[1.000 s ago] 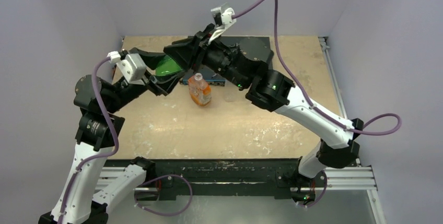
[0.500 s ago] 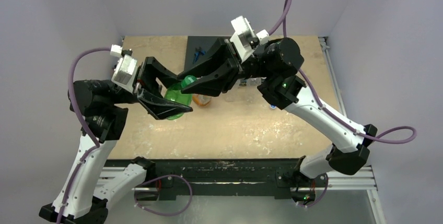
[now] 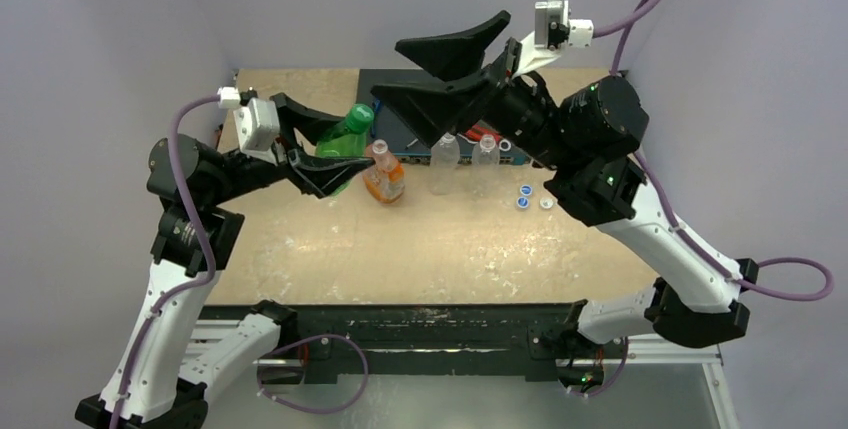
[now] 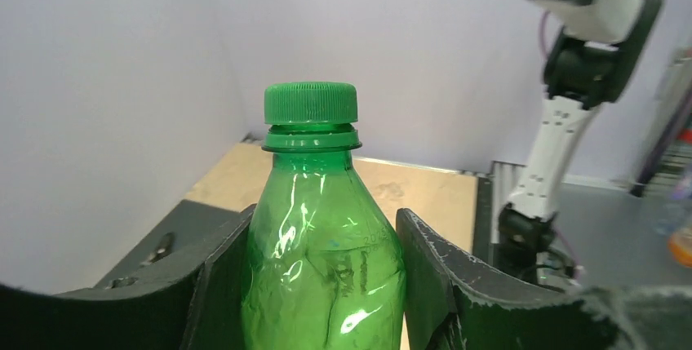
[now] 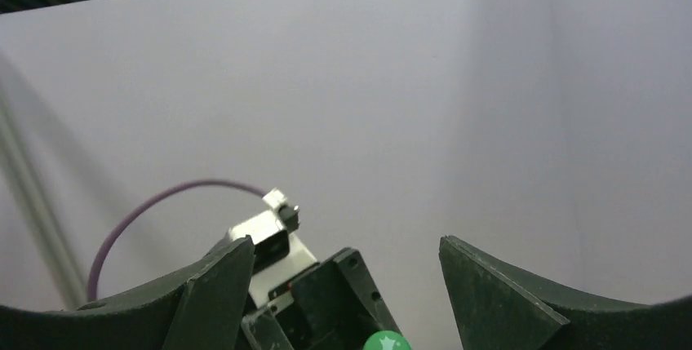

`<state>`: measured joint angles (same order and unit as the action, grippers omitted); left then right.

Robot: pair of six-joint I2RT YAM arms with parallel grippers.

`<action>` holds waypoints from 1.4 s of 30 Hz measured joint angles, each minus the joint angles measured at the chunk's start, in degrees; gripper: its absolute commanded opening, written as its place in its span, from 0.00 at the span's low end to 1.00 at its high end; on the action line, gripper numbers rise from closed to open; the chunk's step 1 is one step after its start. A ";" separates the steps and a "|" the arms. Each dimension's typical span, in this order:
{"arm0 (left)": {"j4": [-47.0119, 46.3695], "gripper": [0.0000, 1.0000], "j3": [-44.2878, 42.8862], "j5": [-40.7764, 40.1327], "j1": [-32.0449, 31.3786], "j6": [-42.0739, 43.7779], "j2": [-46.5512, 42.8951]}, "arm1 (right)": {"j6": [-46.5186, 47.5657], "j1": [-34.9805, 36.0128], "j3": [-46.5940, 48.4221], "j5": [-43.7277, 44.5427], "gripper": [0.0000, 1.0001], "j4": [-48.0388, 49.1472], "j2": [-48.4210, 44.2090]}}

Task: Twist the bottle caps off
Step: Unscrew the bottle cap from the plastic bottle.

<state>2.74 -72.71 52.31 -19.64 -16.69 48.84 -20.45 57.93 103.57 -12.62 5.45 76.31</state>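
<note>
My left gripper (image 3: 335, 154) is shut on the body of the green bottle (image 3: 335, 139), held tilted above the table's left back. Its green cap (image 3: 358, 116) sits on the neck. The left wrist view shows the bottle (image 4: 322, 260) squeezed between both fingers, cap (image 4: 311, 103) on top. My right gripper (image 3: 390, 72) hangs open, up and to the right of that cap, holding nothing; the right wrist view shows the cap (image 5: 385, 340) below its open fingers (image 5: 343, 244). An orange-label bottle (image 3: 383, 177) and two clear bottles (image 3: 444, 161) (image 3: 486, 159) stand uncapped. Three loose caps (image 3: 524, 190) lie right of them.
A dark mat (image 3: 368, 81) lies at the table's back behind the bottles. Purple walls close in the back and both sides. The right arm (image 4: 571, 121) rises at the right of the left wrist view.
The right gripper was shut on the green cap; it has opened and lifted up and to the right. The left gripper, still holding the green bottle, moved a little to the right.
</note>
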 measured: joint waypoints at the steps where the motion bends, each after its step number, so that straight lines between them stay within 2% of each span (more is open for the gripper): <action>1: 0.85 0.00 0.37 -1.97 0.00 2.19 -0.42 | 0.46 1.31 0.87 4.59 0.85 -1.16 0.04; 6: 3.69 0.00 1.49 -9.94 0.00 10.03 -2.21 | 1.70 7.50 12.52 20.61 0.81 -8.90 7.61; 13: 4.90 0.00 1.70 -13.86 0.00 14.32 -3.32 | 1.03 7.85 13.09 29.81 0.72 -15.69 14.12; 24: 6.14 0.00 2.25 -20.20 0.02 17.40 -3.65 | -1.49 7.93 13.11 31.12 0.68 -16.57 14.99; 29: 6.29 0.00 2.25 -22.49 0.02 17.94 -3.48 | -2.67 7.93 13.11 31.10 0.60 -16.55 15.23; 40: 6.34 0.00 2.25 -26.29 0.02 18.93 -3.50 | -4.55 7.93 13.77 30.95 0.59 -15.76 17.09; 42: 6.34 0.00 2.25 -26.69 0.02 19.10 -3.48 | -4.63 7.93 13.86 30.93 0.56 -15.74 17.90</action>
<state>9.08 -70.46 25.63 -19.62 2.42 45.36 -25.08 65.87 117.43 18.31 -10.28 94.21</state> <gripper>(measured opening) 0.545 0.590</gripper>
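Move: The green bottle's cap, still screwed on, lies about 5 cm left of the open right hand, 1 cm ahead and 8 cm below. From the left hand, which holds the bottle, the cap is some 8 cm above, level fore and aft, 1 cm right. On the table, roughly 53 cm below the right hand and 21 cm ahead, stand the orange bottle, 7 cm left, and the nearer clear bottle, 7 cm right. Right hand sweeps about 15 cm forward, left and down, narrowing round the cap; left hand swings the bottle forward-left. ##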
